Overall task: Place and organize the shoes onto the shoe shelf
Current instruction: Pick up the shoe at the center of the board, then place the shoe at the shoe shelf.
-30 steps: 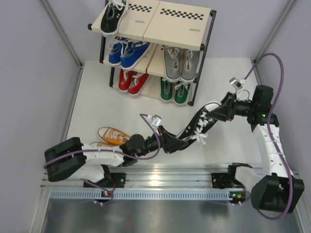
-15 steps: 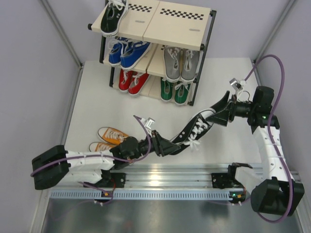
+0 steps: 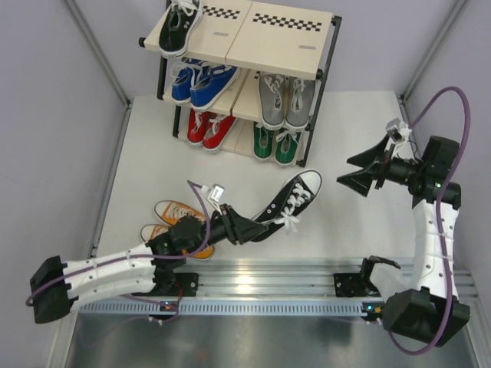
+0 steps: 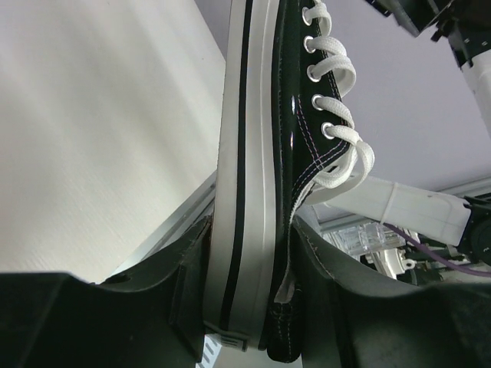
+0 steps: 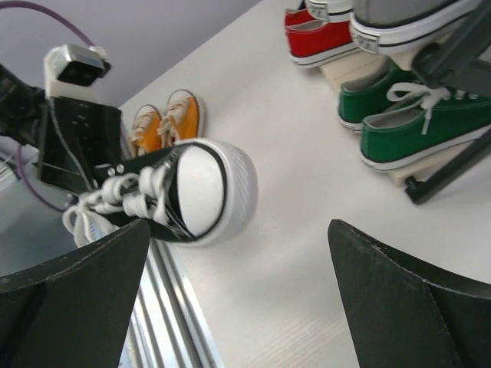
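My left gripper [image 3: 244,228] is shut on the heel of a black shoe [image 3: 288,199], which it holds tilted above the table with the toe toward the shoe shelf [image 3: 278,47]. In the left wrist view the fingers [image 4: 178,285] clamp the white sole and heel of that black shoe [image 4: 261,146]. My right gripper [image 3: 357,173] stands wide open to the right of the shoe, apart from it. From the right wrist, the gripper [image 5: 238,230] is empty and the shoe's white toe cap [image 5: 205,190] lies ahead of it. An orange pair [image 3: 176,216] lies on the table by the left arm.
The shelf holds one black shoe [image 3: 178,26] on top, a blue pair [image 3: 201,81] and a grey pair [image 3: 284,100] in the middle, and a red pair [image 3: 207,129] and a green pair [image 3: 275,144] at the bottom. A metal rail [image 3: 261,285] runs along the near edge.
My right gripper opened, let go of the black shoe's toe and drew back to the right. The left arm pulled the shoe leftward, still gripping its heel.
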Robot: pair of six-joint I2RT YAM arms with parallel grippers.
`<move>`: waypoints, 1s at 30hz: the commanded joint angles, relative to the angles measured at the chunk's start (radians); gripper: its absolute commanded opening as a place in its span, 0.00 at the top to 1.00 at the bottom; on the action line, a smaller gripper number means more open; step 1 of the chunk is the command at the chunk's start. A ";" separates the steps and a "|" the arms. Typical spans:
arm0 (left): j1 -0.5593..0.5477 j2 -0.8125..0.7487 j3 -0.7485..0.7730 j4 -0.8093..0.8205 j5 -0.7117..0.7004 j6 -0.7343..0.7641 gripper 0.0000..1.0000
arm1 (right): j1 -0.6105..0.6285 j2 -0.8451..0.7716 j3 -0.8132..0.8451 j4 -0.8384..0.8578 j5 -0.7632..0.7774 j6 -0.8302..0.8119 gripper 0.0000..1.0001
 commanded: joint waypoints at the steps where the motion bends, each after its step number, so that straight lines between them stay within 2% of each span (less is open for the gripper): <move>1: 0.014 -0.147 0.108 -0.074 -0.050 0.044 1.00 | -0.087 -0.024 -0.035 -0.031 -0.005 -0.111 0.01; 2: 0.023 -0.169 0.147 -0.149 -0.061 0.052 1.00 | -0.095 -0.027 -0.049 -0.032 0.004 -0.123 0.01; 8: 0.041 -0.199 0.307 -0.296 -0.065 0.102 1.00 | -0.101 -0.035 -0.119 -0.005 0.049 -0.165 0.01; 13: 0.055 -0.118 0.492 -0.360 -0.053 0.156 1.00 | -0.101 -0.045 -0.138 -0.008 0.065 -0.177 0.01; 19: 0.124 -0.025 0.718 -0.415 -0.019 0.217 1.00 | -0.099 -0.070 -0.158 -0.002 0.066 -0.177 0.01; 25: 0.319 0.139 0.922 -0.420 0.066 0.164 1.00 | -0.101 -0.068 -0.167 0.012 0.065 -0.163 0.01; 30: 0.555 0.254 1.066 -0.369 0.174 0.035 1.00 | -0.101 -0.081 -0.165 0.004 0.067 -0.168 0.01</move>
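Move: The left hand still holds the black shoe by its heel; the free spot on the top shelf beside the first black shoe lies about 37 cm ahead of it, 9 cm to its left and 25 cm above. The first black shoe stands some 8 cm farther left at the same depth and height. The grey pair on the middle shelf is about 29 cm ahead of the left hand, 11 cm right, 8 cm up. From the right hand the spot is roughly 26 cm ahead, 37 cm left and 17 cm up. The left hand keeps its pinch on the heel and lifts the black shoe some 26 cm, nearly straight up at first, then swings about 13 cm forward and some 6 cm left overall towards the top shelf, the forward reach quickening late while the fingers' aim tips up and turns about 20 degrees counter-clockwise. The open, empty right hand draws off a little rightward and sinks about 5 cm, then stays there, clear of the shoe. ##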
